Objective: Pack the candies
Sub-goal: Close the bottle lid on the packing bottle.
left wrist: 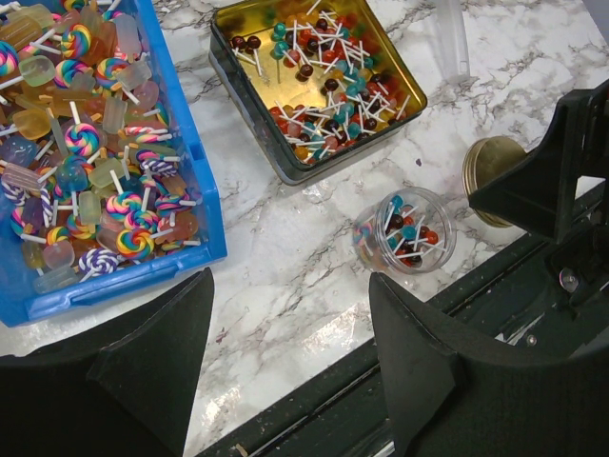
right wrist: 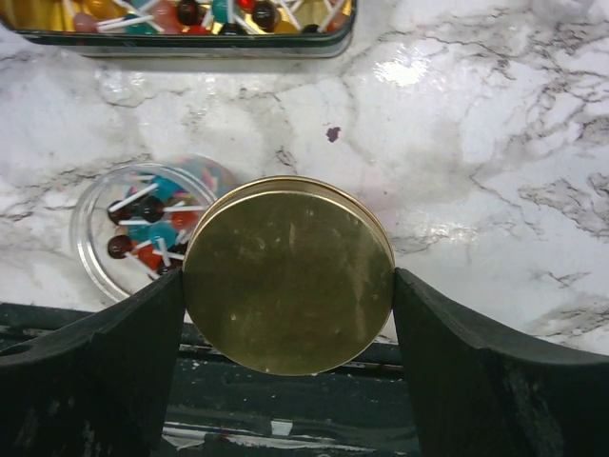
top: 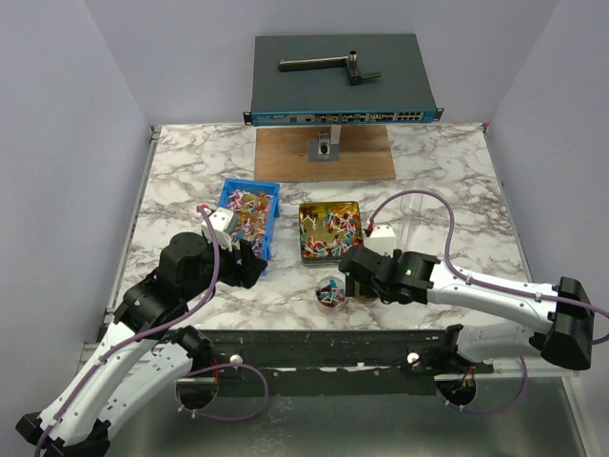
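Small candies on white sticks [top: 329, 230] lie in a square gold tin [top: 301, 238], also seen in the left wrist view [left wrist: 319, 81]. A clear round jar [top: 330, 291] near the table's front edge holds several of them [left wrist: 404, 228]. My right gripper [right wrist: 288, 281] is shut on a round gold lid [right wrist: 288, 274], held just right of the jar [right wrist: 105, 233] and partly over it. My left gripper [left wrist: 290, 286] is open and empty, high over bare marble between the blue bin [left wrist: 205, 190] and the jar. The lid also shows in the left wrist view [left wrist: 487, 164].
The blue bin [top: 273, 224], left of the tin, is full of swirl lollipops and jelly sweets. A network switch [top: 343, 90] stands on a wooden board at the back. A clear plastic piece [top: 411, 214] stands right of the tin. A black rail [top: 314, 343] runs along the front edge.
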Controlling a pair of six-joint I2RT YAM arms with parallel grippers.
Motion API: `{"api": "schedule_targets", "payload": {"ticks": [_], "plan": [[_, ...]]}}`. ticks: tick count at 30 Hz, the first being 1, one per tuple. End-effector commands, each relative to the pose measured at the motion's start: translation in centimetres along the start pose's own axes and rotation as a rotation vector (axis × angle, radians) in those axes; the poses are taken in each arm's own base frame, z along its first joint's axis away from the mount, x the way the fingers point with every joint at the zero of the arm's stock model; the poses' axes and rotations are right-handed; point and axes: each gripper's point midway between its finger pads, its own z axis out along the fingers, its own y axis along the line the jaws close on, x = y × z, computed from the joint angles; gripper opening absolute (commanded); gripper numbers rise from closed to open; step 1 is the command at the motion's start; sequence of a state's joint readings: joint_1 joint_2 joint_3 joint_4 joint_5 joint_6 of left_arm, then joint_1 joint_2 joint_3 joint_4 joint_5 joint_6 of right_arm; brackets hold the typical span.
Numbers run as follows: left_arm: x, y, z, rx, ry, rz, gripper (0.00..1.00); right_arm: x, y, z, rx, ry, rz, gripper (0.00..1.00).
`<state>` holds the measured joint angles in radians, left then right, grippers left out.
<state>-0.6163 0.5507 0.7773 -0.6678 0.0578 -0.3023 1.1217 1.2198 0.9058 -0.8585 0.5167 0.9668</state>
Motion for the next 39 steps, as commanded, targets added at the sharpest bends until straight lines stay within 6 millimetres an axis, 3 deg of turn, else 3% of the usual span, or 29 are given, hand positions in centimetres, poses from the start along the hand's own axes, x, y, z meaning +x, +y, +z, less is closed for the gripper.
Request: {"api": "schedule_targets", "payload": {"ticks": [1, 18, 39], "plan": [[0.0, 0.5, 0.2, -0.024, -0.005, -0.005, 0.69, -0.9, 1.4, -0.7, -0.013, -0.017, -0.061, 0.69], [0.0, 0.4, 0.1, -0.021, -0.009, -0.005, 0.69, -0.3, 8.1, 0.5, -0.136, 0.053, -0.195, 0.69], [-0.1, 0.4, 0.0, -0.019, -0.016, -0.005, 0.69, 1.2, 9.0, 2.3, -0.126, 0.089, -0.233, 0.69]]}}
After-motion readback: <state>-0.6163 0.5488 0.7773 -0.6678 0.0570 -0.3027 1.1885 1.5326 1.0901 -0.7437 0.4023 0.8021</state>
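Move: The packing bottle, open and part filled, stands about 8 cm to the left of the right hand that already holds the lid, level with it fore and aft, its middle some 7 cm lower. The candy tin lies about 15 cm farther out than the bottle, straight beyond it; a clear plastic tube lies roughly 12 cm right and 19 cm ahead of the right hand. From the idle left hand the bottle is about 17 cm right, 3 cm back and 18 cm down. The gold lid, still pinched by its rim between the right fingers, is carried about 8 cm left to the packing bottle's mouth, quickly at first, then easing off. After a slight rise it sinks some 3 cm towards the rim, while the hand turns about 15 degrees counter-clockwise; the fingers keep their opening. ##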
